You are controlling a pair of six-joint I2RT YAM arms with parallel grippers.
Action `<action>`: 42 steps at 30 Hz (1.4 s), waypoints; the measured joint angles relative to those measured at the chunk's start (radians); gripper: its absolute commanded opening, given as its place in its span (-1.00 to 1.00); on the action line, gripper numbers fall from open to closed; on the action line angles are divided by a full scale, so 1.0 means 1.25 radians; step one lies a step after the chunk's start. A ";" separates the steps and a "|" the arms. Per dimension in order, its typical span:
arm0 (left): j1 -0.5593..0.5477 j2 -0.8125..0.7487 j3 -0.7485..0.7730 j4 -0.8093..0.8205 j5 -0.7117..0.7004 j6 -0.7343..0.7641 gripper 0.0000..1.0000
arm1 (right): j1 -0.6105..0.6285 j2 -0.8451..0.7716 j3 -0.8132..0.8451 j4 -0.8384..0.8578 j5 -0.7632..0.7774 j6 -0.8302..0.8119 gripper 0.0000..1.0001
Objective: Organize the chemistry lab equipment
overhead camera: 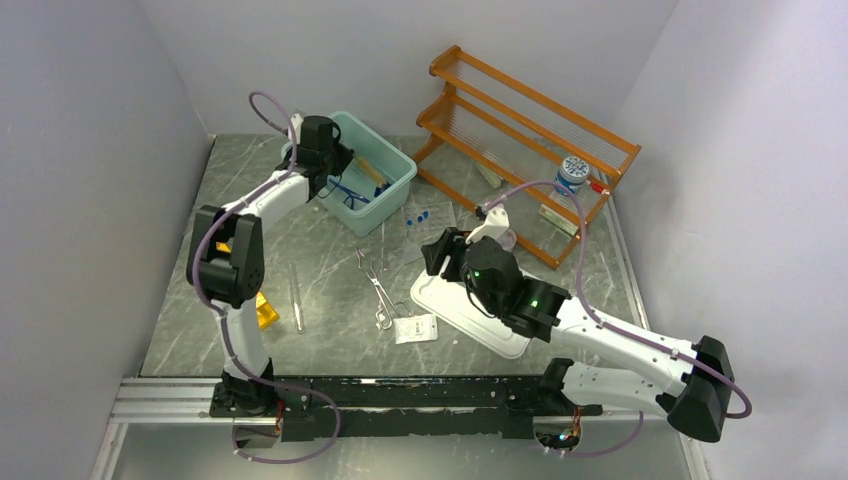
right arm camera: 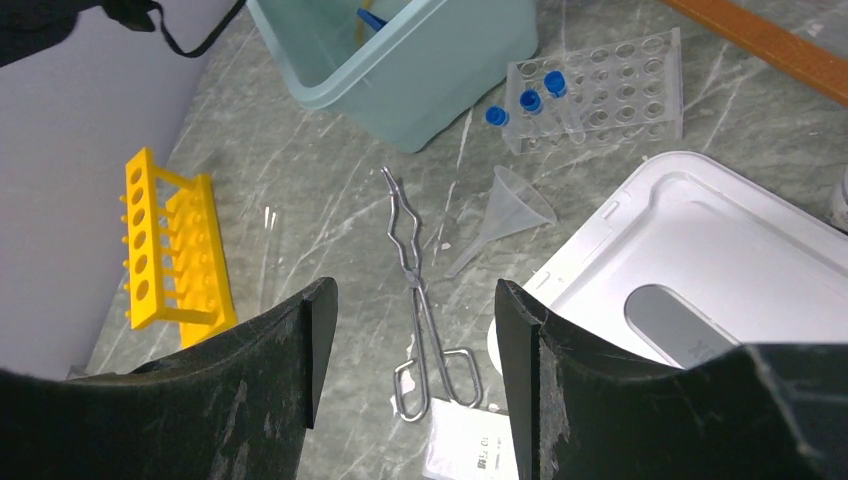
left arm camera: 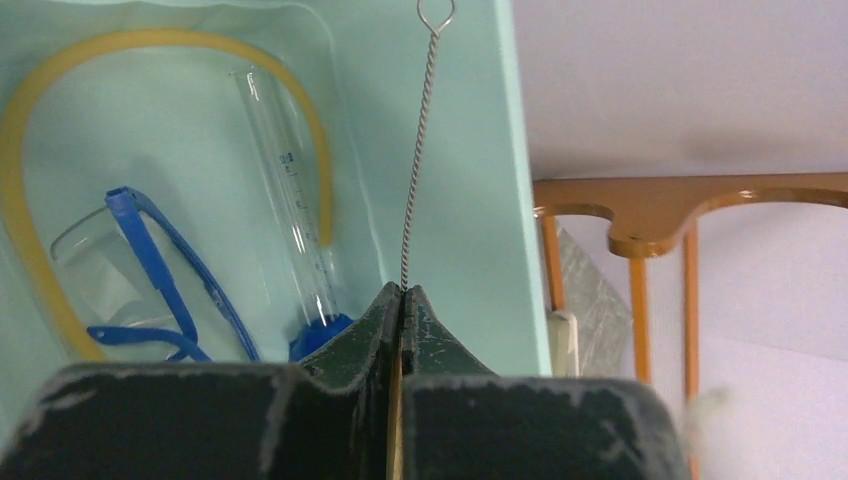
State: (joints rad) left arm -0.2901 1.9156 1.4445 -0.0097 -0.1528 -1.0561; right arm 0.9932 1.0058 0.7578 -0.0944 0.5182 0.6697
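My left gripper is shut on the twisted-wire stem of a brush, held above the teal bin. Inside the bin lie blue-framed goggles, amber rubber tubing and a clear glass tube. My right gripper hangs open over the table, with metal tongs lying on the table ahead of it. A yellow holed rack lies to their left. Blue-capped vials stand in a clear rack. Another glass tube lies on the table.
A clear funnel lies beside the tongs, and a white tray sits to the right. A white packet lies near the tongs' handles. The orange wooden shelf stands at the back right with a small jar on it.
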 measured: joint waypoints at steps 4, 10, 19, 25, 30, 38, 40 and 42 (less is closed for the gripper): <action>-0.002 0.073 0.041 0.004 0.005 -0.020 -0.74 | 0.000 -0.001 0.000 -0.007 0.005 0.000 0.25; -0.005 0.132 0.113 -0.019 0.020 -0.017 -0.37 | 0.000 -0.001 0.000 -0.020 0.005 0.001 0.24; -0.005 0.128 0.216 -0.068 0.042 0.040 -0.23 | 0.000 0.000 0.000 -0.022 -0.009 0.003 0.24; -0.007 0.076 0.223 -0.121 0.100 0.147 -0.06 | 0.000 0.002 0.000 -0.029 -0.009 0.003 0.24; -0.026 -0.036 0.224 -0.166 0.150 0.248 0.21 | 0.000 0.011 0.000 -0.032 -0.005 0.008 0.24; -0.131 -0.279 0.138 -0.231 0.183 0.420 0.61 | -0.009 0.026 0.000 -0.031 -0.002 0.025 0.25; -0.144 -0.325 0.094 -0.259 0.182 0.446 0.64 | -0.013 0.038 0.000 -0.029 -0.006 0.027 0.25; -0.145 -0.365 0.039 -0.290 0.181 0.468 0.61 | -0.016 0.057 0.000 -0.020 -0.017 0.026 0.25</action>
State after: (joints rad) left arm -0.4713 1.4593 1.4937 -0.3721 0.0738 -0.4713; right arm 0.9730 1.0771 0.7582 -0.1200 0.4969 0.7021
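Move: The left hand holds the brush above the inside of the teal bin; the bin's middle is about 2 cm ahead, 1 cm to the right and some 11 cm below. On the bin's floor, about 14 cm down, the blue goggles lie roughly 4 cm ahead and level sideways, and the cylinder's blue base some 4 cm ahead and 6 cm right. From the right hand the bin's middle is about 28 cm ahead, 19 cm left and 17 cm below. The left fingers let go of the test-tube brush inside the bin, opening wide after the hand has dipped about 3 cm while easing forward. Still opening, the empty hand then climbs out and draws back past its start, ending some 15 cm back, 15 cm up and a little right, turned roughly 35 degrees clockwise. The right hand, empty and half open, sinks about 3 cm. ##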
